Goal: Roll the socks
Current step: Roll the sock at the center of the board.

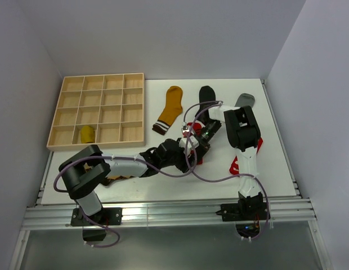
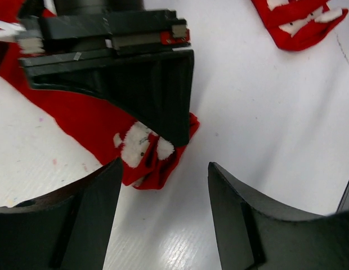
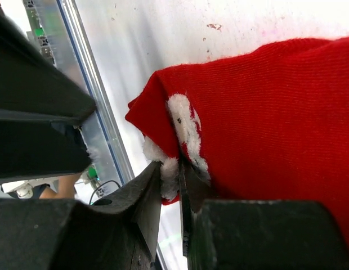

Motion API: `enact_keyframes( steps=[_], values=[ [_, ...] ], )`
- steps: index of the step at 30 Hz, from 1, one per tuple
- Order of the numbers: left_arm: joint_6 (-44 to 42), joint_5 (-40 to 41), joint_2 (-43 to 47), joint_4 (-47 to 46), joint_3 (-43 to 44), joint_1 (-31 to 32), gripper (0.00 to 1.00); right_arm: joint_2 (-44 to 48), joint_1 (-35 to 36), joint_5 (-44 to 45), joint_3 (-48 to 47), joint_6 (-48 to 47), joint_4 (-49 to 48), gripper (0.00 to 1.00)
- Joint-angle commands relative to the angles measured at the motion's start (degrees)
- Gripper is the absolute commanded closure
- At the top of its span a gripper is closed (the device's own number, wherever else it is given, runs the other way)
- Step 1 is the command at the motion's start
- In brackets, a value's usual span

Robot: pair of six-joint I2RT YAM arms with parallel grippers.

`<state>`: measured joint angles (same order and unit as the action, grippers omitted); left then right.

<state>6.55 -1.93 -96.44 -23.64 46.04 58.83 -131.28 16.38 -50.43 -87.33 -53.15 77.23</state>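
Note:
A red sock with white print lies bunched on the white table, and my right gripper is shut on its fuzzy white edge. In the right wrist view the rest of that red sock spreads to the right. My left gripper stands open just in front of the bunched end, with only bare table between its fingers. From above, both grippers meet at mid table, the left gripper just beside the right gripper. A second red sock lies apart. Mustard, black and grey socks lie flat at the back.
A wooden grid tray stands at the back left with a yellow rolled sock in one cell. A brown argyle sock lies partly under my left arm. The second red sock is partly hidden behind my right arm.

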Motion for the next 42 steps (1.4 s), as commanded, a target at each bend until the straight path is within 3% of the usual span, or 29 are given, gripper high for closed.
enact_keyframes(
  steps=[1,13,15,19,20,30,33,36,42],
  values=[
    [-1.5,-4.1,-3.1,0.7,2.5,0.1,0.33,-0.1,0.1,1.5,-1.7,0.7,3.7,0.77],
    [-8.5,9.4,-9.9,2.9,5.4,5.9,0.35,-0.7,-0.5,2.3,-2.6,1.5,3.4,0.78],
    [-9.3,14.4,-11.7,3.3,6.6,7.2,0.37,-0.6,-0.5,2.5,-2.4,1.6,3.1,0.78],
    [-10.1,16.9,-12.4,1.5,6.1,7.6,0.42,-0.5,-0.5,3.0,-2.2,1.5,3.1,0.78],
    [-10.1,17.0,-12.5,1.6,6.2,7.6,0.47,-0.4,-0.5,3.1,-2.1,1.6,2.8,0.78],
    [-9.3,12.7,-12.6,5.8,7.0,7.5,1.0,0.7,-0.5,4.1,-2.1,2.7,1.0,0.78],
    [-8.3,8.8,-12.0,9.2,7.7,7.5,1.0,2.9,-0.6,4.9,-1.2,5.2,-3.1,0.76],
    [-4.7,2.6,-12.2,14.4,10.3,6.2,1.0,8.9,-0.9,6.4,3.6,8.7,-10.9,0.63],
    [2.0,-7.8,-9.6,18.4,11.0,1.8,1.0,21.4,-3.2,6.6,10.9,15.3,-24.5,0.54]
  ],
)
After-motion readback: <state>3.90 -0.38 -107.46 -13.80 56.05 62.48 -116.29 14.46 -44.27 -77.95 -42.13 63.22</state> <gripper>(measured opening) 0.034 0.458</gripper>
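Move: The red sock's folded end, with the white trim, is about 6 cm below my left hand and some 2 cm to its right; it is already pinched between my right fingers. From the left hand, the other red sock lies about 21 cm right and 3 cm ahead. The orange sock is roughly 21 cm ahead and 10 cm left, and the black sock about 23 cm ahead and 5 cm right. I lower my open left hand about 5 cm beside my right fingers, tipping it some 15 degrees steeper, and shut it on the folded edge of the red sock, which my right hand keeps pinched and nearly still. Then my right fingers open and lift off, up and slightly forward, while the left keeps its pinch and draws a centimetre or so back and to the right. ##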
